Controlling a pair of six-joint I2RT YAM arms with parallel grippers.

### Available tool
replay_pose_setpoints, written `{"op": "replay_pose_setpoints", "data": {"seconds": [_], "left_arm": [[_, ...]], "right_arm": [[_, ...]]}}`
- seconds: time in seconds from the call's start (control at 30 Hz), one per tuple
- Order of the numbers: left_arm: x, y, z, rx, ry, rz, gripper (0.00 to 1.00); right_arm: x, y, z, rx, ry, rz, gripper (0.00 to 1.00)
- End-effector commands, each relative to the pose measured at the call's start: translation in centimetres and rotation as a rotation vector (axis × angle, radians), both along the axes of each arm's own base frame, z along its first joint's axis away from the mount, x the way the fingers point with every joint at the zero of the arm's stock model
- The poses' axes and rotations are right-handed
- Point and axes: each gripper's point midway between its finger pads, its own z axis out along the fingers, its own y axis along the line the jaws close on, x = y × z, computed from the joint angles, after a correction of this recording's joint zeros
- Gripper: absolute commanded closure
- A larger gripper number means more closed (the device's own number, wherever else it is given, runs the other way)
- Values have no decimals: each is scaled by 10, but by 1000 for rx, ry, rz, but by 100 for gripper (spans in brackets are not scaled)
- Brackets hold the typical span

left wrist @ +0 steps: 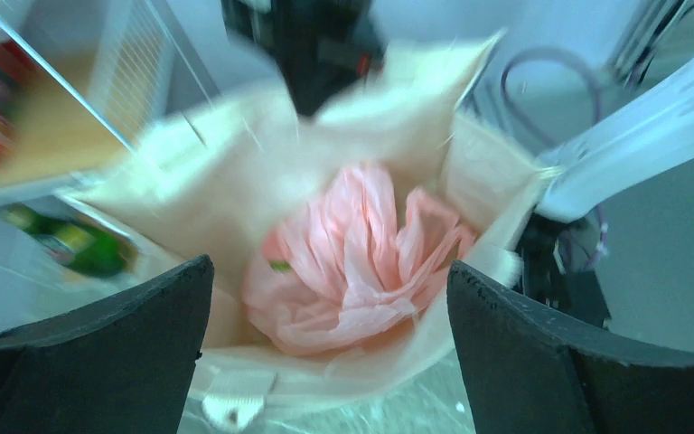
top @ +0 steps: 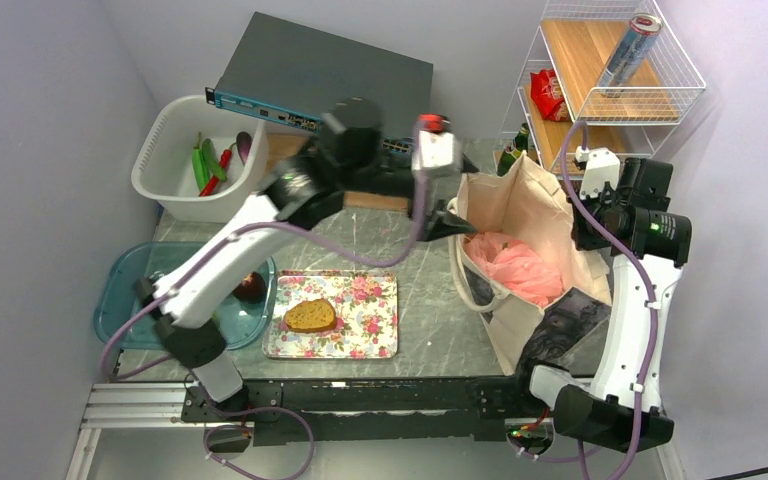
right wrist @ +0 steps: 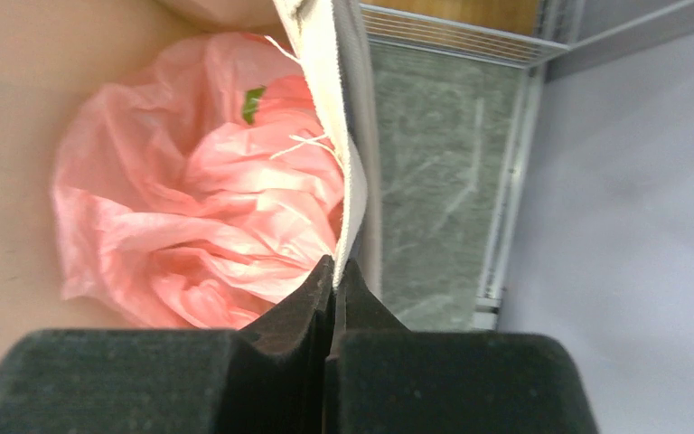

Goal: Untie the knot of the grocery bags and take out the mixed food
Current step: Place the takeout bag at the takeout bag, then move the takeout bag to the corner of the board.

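Note:
The beige canvas tote (top: 520,200) stands open at the right of the table, with the pink plastic bag (top: 516,268) crumpled inside it. My left gripper (top: 455,228) hovers at the tote's left rim, open and holding nothing. In the left wrist view the pink bag (left wrist: 352,271) lies between the wide-apart fingers (left wrist: 126,353). My right gripper (right wrist: 334,267) is shut on the tote's rim (right wrist: 334,108). A green scrap (right wrist: 253,102) shows through the pink bag (right wrist: 190,208). I cannot pick out the knot among the folds. A bread slice (top: 309,316) lies on the floral tray (top: 375,335).
A white basin (top: 165,185) at the back left holds peppers and an eggplant. A teal tray (top: 125,290) holds a dark fruit (top: 250,288). A wire shelf (top: 660,100) carries a can (top: 630,50) and a red packet (top: 547,95). Green bottles (top: 508,157) stand beside it.

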Motion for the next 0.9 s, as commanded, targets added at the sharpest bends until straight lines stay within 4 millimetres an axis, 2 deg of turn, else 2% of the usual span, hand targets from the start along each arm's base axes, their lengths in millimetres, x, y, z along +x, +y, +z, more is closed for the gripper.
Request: {"op": "replay_pose_setpoints", "data": {"seconds": [0.0, 0.17, 0.33, 0.43, 0.53, 0.57, 0.6, 0.67, 0.7, 0.77, 0.87], "left_arm": [[21, 27, -14, 6, 96, 74, 1], [42, 59, -49, 59, 166, 170, 1], [41, 68, -61, 55, 158, 187, 1], [41, 69, -63, 46, 159, 186, 1], [41, 68, -65, 39, 161, 187, 1], [42, 68, -65, 38, 161, 189, 1], [42, 68, -65, 38, 163, 189, 1], [42, 69, -67, 39, 169, 193, 1], [42, 69, -69, 41, 172, 196, 1], [41, 70, -71, 43, 178, 198, 1], [40, 72, -73, 46, 185, 203, 0]], "right_arm": [[-1, -50, 10, -285, -12, -46, 100], [-37, -113, 7, -566, 100, -95, 100], [-68, -168, 12, -633, 193, -189, 100], [-71, -202, 27, -657, 188, -273, 100], [-66, -224, 31, -645, 193, -338, 100], [-63, -225, 30, -626, 193, -346, 98], [-59, -220, 30, -587, 175, -330, 90], [-51, -201, 35, -514, 129, -292, 65], [-48, -188, 37, -476, 109, -263, 56], [-40, -165, 40, -428, 83, -215, 52], [-33, -150, 47, -426, 54, -215, 18]]}}
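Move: The right hand still pinches the right rim of the takeout bag, whose middle lies about 10 cm to its left, 2 cm back and 14 cm below; the right wall stands some 24 cm to its right, level ahead. The pink grocery bag inside is roughly 9 cm left, level ahead and 15 cm down; the green bottles are 24 cm ahead, 12 cm left and 20 cm down. From the left hand, the takeout bag's middle is about 20 cm right, 2 cm back and 28 cm below. Right hand drags the takeout bag's rim some 20 cm right, then opens, rising; open left hand retreats left and down. ##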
